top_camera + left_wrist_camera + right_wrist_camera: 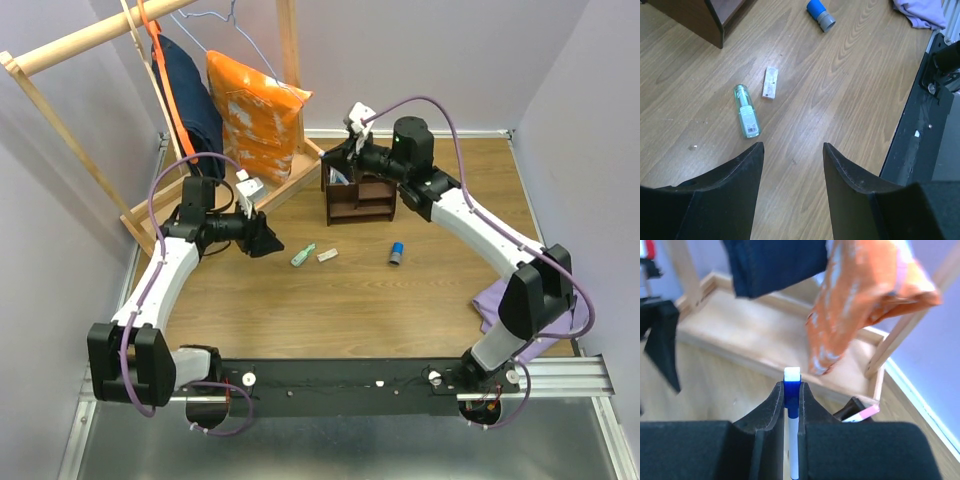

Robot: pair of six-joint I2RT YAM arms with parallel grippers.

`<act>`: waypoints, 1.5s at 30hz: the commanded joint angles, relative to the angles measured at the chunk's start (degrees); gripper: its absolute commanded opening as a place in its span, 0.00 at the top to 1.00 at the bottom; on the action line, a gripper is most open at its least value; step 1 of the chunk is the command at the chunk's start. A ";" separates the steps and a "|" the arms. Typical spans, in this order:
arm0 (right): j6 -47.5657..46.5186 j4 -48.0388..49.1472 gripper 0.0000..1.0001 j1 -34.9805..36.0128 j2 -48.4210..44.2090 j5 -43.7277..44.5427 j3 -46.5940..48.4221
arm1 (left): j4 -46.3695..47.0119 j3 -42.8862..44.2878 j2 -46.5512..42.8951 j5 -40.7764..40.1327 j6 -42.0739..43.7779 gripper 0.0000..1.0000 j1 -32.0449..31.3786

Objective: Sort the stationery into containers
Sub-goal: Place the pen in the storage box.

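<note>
The dark brown organizer point(358, 199) stands at the back middle of the table. My right gripper point(340, 160) hovers over its left end, shut on a white marker with a blue cap point(792, 410); a pink-capped pen point(861, 413) sticks up from the organizer just beyond. My left gripper point(268, 240) is open and empty, well above the table left of a pale green tube point(302, 255) and a small beige piece point(327, 255). Both show in the left wrist view, the green tube point(746, 111) and the beige piece point(770, 82) ahead of the fingers point(742, 175). A blue-capped grey piece point(396, 253) lies to the right.
A pale wooden rack point(150, 120) with a navy garment point(195, 105) and an orange bag point(255, 110) stands at the back left. A purple cloth point(505, 305) lies by the right arm's base. A black rail point(340, 380) runs along the near edge.
</note>
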 commanded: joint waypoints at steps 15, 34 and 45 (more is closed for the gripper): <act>9.30 47.22 0.99 -4.14 17.57 1.10 -5.13 | -9.44 11.69 10.62 0.64 5.25 0.40 0.31; 16.33 53.55 0.99 -5.90 25.93 0.57 -4.68 | -9.44 15.21 17.65 0.02 5.60 0.40 0.31; 14.66 51.36 0.97 -5.90 21.89 2.86 -11.36 | -8.47 13.72 17.21 0.63 5.43 0.40 0.14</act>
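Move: The right hand holds the pen high above the table; the storage box's pen compartment lies about 11 cm ahead, 2 cm to the right and 24 cm below it. The hanging orange trousers are some 12 cm ahead and 16 cm left; the eraser lies about 8 cm back, 1 cm left, down on the table. From the left hand the pen compartment is roughly 23 cm ahead, 15 cm right and 11 cm lower. Right carries its pinched pen forward and down, about 10 cm each, towards the storage box; left eases forward. ##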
